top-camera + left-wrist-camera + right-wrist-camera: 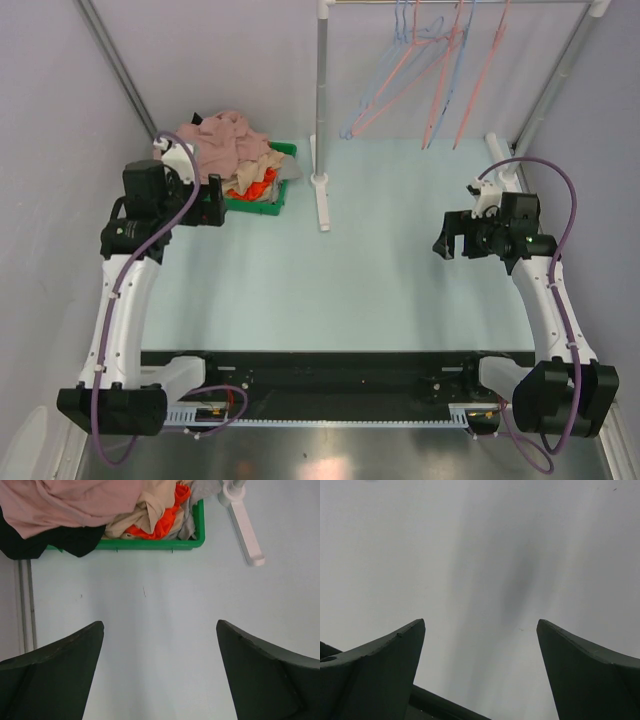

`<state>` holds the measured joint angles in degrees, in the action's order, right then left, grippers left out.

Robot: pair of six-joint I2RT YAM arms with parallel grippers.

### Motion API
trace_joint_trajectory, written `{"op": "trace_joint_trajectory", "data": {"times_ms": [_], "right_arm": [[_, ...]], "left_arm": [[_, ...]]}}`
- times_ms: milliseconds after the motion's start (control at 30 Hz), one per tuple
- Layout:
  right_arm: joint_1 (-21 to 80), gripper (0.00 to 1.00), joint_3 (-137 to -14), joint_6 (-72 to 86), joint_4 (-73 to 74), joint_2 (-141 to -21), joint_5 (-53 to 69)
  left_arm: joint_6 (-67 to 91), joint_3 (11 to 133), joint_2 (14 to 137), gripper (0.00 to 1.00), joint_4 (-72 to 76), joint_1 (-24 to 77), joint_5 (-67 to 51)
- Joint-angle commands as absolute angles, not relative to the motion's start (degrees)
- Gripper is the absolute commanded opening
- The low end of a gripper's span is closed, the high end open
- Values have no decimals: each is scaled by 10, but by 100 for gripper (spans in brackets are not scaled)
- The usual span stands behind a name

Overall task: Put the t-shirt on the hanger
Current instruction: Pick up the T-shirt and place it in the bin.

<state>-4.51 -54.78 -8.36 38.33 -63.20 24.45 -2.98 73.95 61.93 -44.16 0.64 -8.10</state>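
Observation:
The dusty-pink t-shirt (222, 138) lies crumpled on top of a pile of clothes in a green basket (285, 152) at the back left. Its print is hidden. It also shows at the top left of the left wrist view (75, 500). Pale-pink hangers (405, 82) hang among light-blue ones on the rail at the back right. My left gripper (212, 205) is open and empty, hovering just in front of the basket (160, 624). My right gripper (448, 238) is open and empty over bare table on the right (481, 621), well below the hangers.
The basket (150, 544) also holds a black garment (30, 542), beige cloth (145, 510) and orange cloth (165, 522). The rack's white post (322, 100) and foot (245, 530) stand just right of the basket. A second rack leg (505, 160) stands at the back right.

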Motion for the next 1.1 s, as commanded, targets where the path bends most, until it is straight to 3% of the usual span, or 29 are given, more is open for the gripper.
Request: {"op": "trace_joint_trajectory", "data": {"times_ms": [0, 467, 633, 1067], "right_arm": [[-50, 100, -565, -62, 346, -624, 246], [-74, 100, -565, -51, 331, -643, 279], [-74, 100, -565, -65, 344, -664, 290], [-74, 100, -566, -76, 352, -681, 295]], "left_arm": [[-24, 837, 687, 100, -414, 2, -63], [2, 1366, 1144, 100, -458, -16, 4], [-32, 1374, 1225, 100, -372, -16, 8], [-76, 1325, 1309, 96, -349, -15, 16]]}}
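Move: Ahead of the left hand, roughly 29 cm out, 6 cm left and some 14 cm lower, lies the pink t-shirt heaped on the green bin. The orange cloth is nearer, about 21 cm ahead, 5 cm right and 19 cm down; the rack foot stands some 21 cm ahead, 21 cm right and 26 cm below. From the right hand the t-shirt is about 29 cm ahead, 58 cm left and slightly lower. Reaching some 30 cm forward and about 5 cm left, the left arm goes to the pink t-shirt in an arc: it first climbs about 7 cm on the way out, then sinks some 15 cm onto the heap, slowing at the end. The wrist turns roughly 10 degrees counter-clockwise and the fingers stay wide open, ending astride the raised middle fold; contact can't be made out. ##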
